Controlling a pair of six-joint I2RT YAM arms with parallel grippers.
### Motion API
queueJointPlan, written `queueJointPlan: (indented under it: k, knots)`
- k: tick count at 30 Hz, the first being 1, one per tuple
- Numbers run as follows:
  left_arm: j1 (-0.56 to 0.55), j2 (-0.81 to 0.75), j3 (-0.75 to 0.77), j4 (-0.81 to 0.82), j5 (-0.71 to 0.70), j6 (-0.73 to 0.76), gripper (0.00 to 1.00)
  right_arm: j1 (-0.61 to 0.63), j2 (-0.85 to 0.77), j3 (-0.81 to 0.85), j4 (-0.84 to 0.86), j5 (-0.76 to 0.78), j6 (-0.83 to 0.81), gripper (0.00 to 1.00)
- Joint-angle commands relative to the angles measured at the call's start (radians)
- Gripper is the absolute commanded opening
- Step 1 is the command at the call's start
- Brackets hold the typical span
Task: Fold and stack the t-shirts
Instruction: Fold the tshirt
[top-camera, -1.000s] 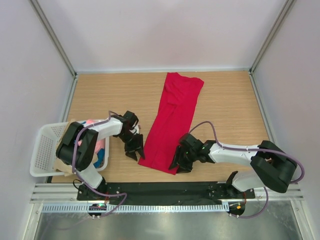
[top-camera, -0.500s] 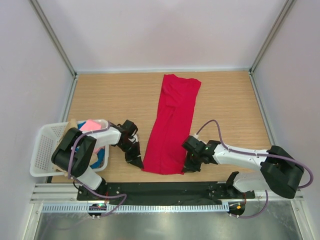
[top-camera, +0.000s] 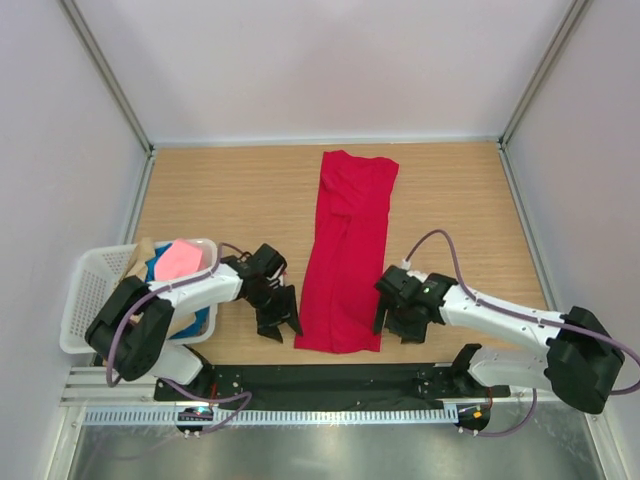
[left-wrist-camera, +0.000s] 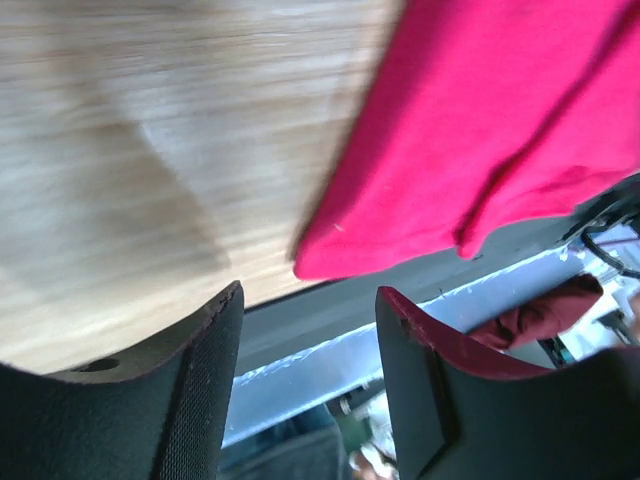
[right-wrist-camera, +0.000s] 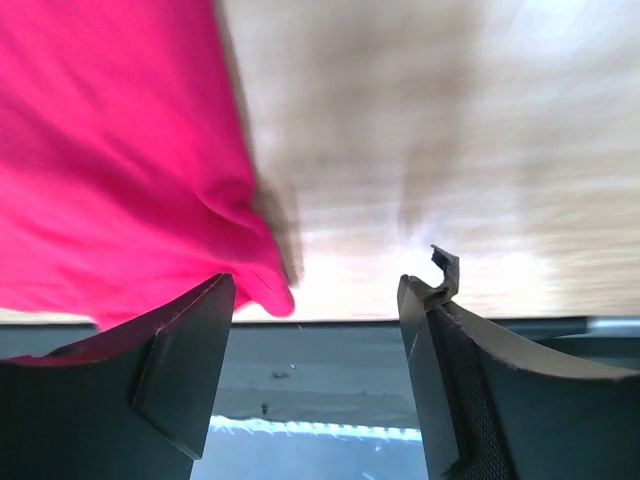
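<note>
A bright red t-shirt (top-camera: 345, 250), folded lengthwise into a long strip, lies flat down the middle of the table; its hem is near the front edge. My left gripper (top-camera: 281, 322) stands open just left of the hem's near left corner, apart from the cloth. My right gripper (top-camera: 394, 321) stands open just right of the near right corner. In the left wrist view the red t-shirt (left-wrist-camera: 480, 130) lies beyond the empty left gripper (left-wrist-camera: 310, 300). The right wrist view shows the shirt's corner (right-wrist-camera: 110, 150) beside the empty right gripper (right-wrist-camera: 317, 290).
A white mesh basket (top-camera: 85, 290) sits at the near left and holds a pink shirt (top-camera: 180, 258), blue cloth (top-camera: 160, 272) and beige cloth (top-camera: 137, 256). The black base rail (top-camera: 330, 378) runs along the table's front edge, just below the hem.
Both grippers were shut at the hem's near corners half a second ago and now stand open, off the cloth. The shirt's near end has shifted right and nearer, so the strip lies straighter.
</note>
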Motion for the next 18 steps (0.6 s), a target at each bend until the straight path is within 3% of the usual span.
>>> queueJointPlan:
  k: [1,6,12,14,15,16,18]
  knots:
    - [-0.001,-0.083,0.108,-0.114,-0.122,0.038,0.57,-0.099,-0.014,0.142,-0.089,0.12,-0.183,0.73]
    - [-0.001,-0.113,0.266,-0.221,-0.257,0.114,0.57,-0.323,0.23,0.422,-0.046,0.234,-0.411,0.74]
    - [-0.001,-0.088,0.369,-0.229,-0.291,0.173,0.58,-0.38,0.679,0.933,0.001,0.295,-0.56,0.74]
    - [0.001,-0.077,0.371,-0.218,-0.298,0.185,0.58,-0.38,0.78,1.122,0.011,0.321,-0.58,0.68]
    - [0.001,-0.074,0.372,-0.214,-0.298,0.19,0.57,-0.379,0.883,1.177,0.033,0.325,-0.595,0.53]
    - [0.002,-0.07,0.371,-0.21,-0.297,0.196,0.57,-0.382,0.928,1.23,0.043,0.325,-0.606,0.45]
    - [0.004,-0.065,0.366,-0.204,-0.291,0.206,0.57,-0.383,1.067,1.396,0.054,0.315,-0.636,0.42]
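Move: The t-shirt lies as a long strip, its far edge some 48 cm ahead of the right hand, about 8 cm to the left and 2 cm lower. Its near right corner is right by this hand, around 4 cm left and 2 cm back; its near left corner is about 24 cm left and 2 cm back. From the left hand, that far edge lies roughly 47 cm ahead and 18 cm to the right. Towards the t-shirt's far end, the right hand sweeps fast from the near right corner, some 35 cm forward, rising early and bending left late; its fingertips tilt outward and its wide-open fingers half close above the cloth. The left hand, fingers staying open, lifts and goes forward about 8 cm each, tilts its fingertips outward too, then stops. ##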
